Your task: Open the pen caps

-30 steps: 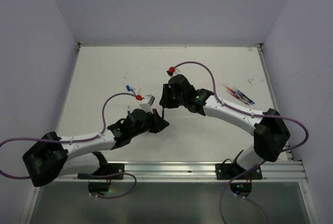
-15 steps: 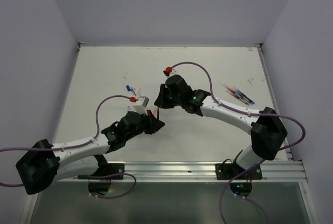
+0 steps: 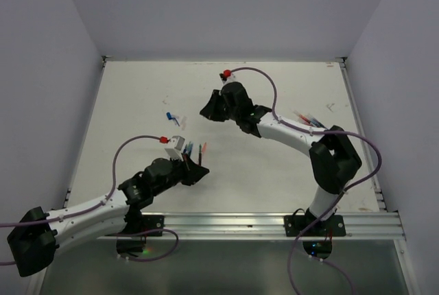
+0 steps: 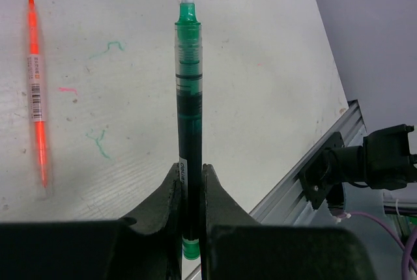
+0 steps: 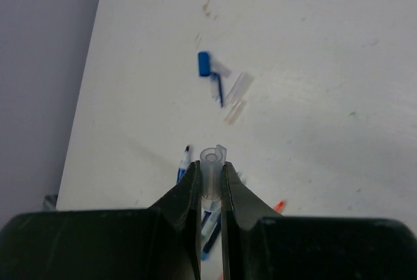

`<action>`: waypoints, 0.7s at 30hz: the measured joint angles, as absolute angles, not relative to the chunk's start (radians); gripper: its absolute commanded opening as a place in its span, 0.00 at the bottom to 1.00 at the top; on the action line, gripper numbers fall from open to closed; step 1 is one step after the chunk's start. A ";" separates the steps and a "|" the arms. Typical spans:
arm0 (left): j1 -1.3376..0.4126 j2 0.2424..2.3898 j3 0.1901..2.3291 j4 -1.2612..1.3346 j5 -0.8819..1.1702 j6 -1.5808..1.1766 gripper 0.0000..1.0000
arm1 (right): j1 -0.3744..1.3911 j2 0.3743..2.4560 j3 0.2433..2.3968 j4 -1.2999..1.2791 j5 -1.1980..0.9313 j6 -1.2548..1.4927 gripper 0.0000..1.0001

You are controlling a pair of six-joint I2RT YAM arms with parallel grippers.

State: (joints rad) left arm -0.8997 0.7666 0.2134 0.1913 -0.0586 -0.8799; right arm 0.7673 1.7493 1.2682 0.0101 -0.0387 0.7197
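My left gripper (image 4: 189, 169) is shut on the dark barrel of a green pen (image 4: 187, 84), whose bare tip points away from me with no cap on it. My right gripper (image 5: 210, 169) is shut on a clear pen cap (image 5: 212, 166), held above the table. In the top view the right gripper (image 3: 206, 111) sits beyond the left gripper (image 3: 195, 171), and the two are apart. A blue cap (image 5: 204, 64) and two clear caps (image 5: 238, 88) lie loose on the table farther out.
An orange pen (image 4: 37, 91) lies on the table near the green pen. Blue pens (image 3: 188, 149) lie between the two grippers. More pens (image 3: 312, 122) lie at the right, under the right arm. The metal rail (image 3: 226, 223) runs along the near edge.
The grippers stood close together; now they have drawn apart. The left one pulled back toward the near left with the pen, and the right one shut on the clear cap and moved away.
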 measured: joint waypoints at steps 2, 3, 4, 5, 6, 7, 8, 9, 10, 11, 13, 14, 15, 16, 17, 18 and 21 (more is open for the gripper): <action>-0.899 0.762 0.213 0.191 -0.051 -0.880 0.00 | 0.721 1.784 1.282 0.041 -0.011 0.719 0.00; -0.899 0.762 0.213 0.189 -0.048 -0.880 0.00 | 0.706 1.803 1.293 0.043 -0.005 0.719 0.00; -0.899 0.759 0.213 0.184 -0.049 -0.880 0.00 | 0.702 1.819 1.306 0.044 0.001 0.719 0.00; -0.899 0.756 0.214 0.172 -0.056 -0.880 0.00 | 0.699 1.844 1.330 0.041 0.001 0.719 0.00; -0.899 0.748 0.216 0.147 -0.067 -0.883 0.00 | 0.700 1.874 1.362 0.034 0.000 0.719 0.00; -0.900 0.739 0.220 0.109 -0.086 -0.888 0.00 | 0.700 1.907 1.399 0.031 -0.003 0.717 0.00; -0.900 0.733 0.228 0.066 -0.110 -0.896 0.00 | 0.700 1.940 1.437 0.023 -0.007 0.714 0.00; -0.900 0.730 0.245 0.009 -0.146 -0.900 0.00 | 0.701 1.971 1.473 0.007 -0.012 0.709 0.00; -0.900 0.730 0.268 -0.044 -0.183 -0.903 0.00 | 0.702 2.004 1.509 0.000 -0.015 0.704 0.00; -0.900 0.732 0.297 -0.100 -0.223 -0.903 0.00 | 0.702 2.034 1.540 -0.012 -0.019 0.698 0.00; -0.900 0.739 0.370 -0.192 -0.303 -0.898 0.00 | 0.702 2.082 1.580 -0.032 -0.023 0.689 0.00; -0.900 0.743 0.403 -0.228 -0.337 -0.897 0.00 | 0.702 2.103 1.591 -0.039 -0.025 0.686 0.00; -0.900 0.749 0.447 -0.266 -0.377 -0.895 0.00 | 0.702 2.119 1.594 -0.046 -0.026 0.683 0.00; -0.900 0.755 0.492 -0.303 -0.421 -0.892 0.00 | 0.702 2.134 1.594 -0.053 -0.027 0.679 0.00; -0.900 0.764 0.537 -0.338 -0.463 -0.886 0.00 | 0.702 2.148 1.595 -0.059 -0.027 0.675 0.00; -0.900 0.772 0.579 -0.363 -0.505 -0.876 0.00 | 0.702 2.163 1.597 -0.061 -0.028 0.670 0.00; -0.900 0.794 0.682 -0.421 -0.611 -0.834 0.00 | 0.702 2.222 1.632 -0.080 -0.039 0.653 0.00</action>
State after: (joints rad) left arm -0.8997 0.7937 0.6819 -0.4213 -0.6109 -0.8341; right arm 0.7017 2.2215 1.6318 -0.0803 -0.0395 0.6533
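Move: Ahead of the right hand, which holds a clear cap, the pile of removed caps lies about 13 cm farther out, 11 cm to its left and 17 cm below. The row of open pens is some 6 cm back, 7 cm left and 17 cm down. From the left hand, holding the uncapped green pen, that row is about 12 cm ahead, 8 cm left and 10 cm below; the orange highlighter is 11 cm ahead, 2 cm left, equally low. Carrying the clear cap, the right hand reaches about 8 cm forward towards the cap pile, then sinks nearly 12 cm just to the pile's right, fingers still shut on the cap. Meanwhile the left hand dips slightly, then rises and swings forward and left, away from the orange highlighter and high over the near side of the open pens, turning some 25 degrees counter-clockwise and keeping its pinch on the green pen. ##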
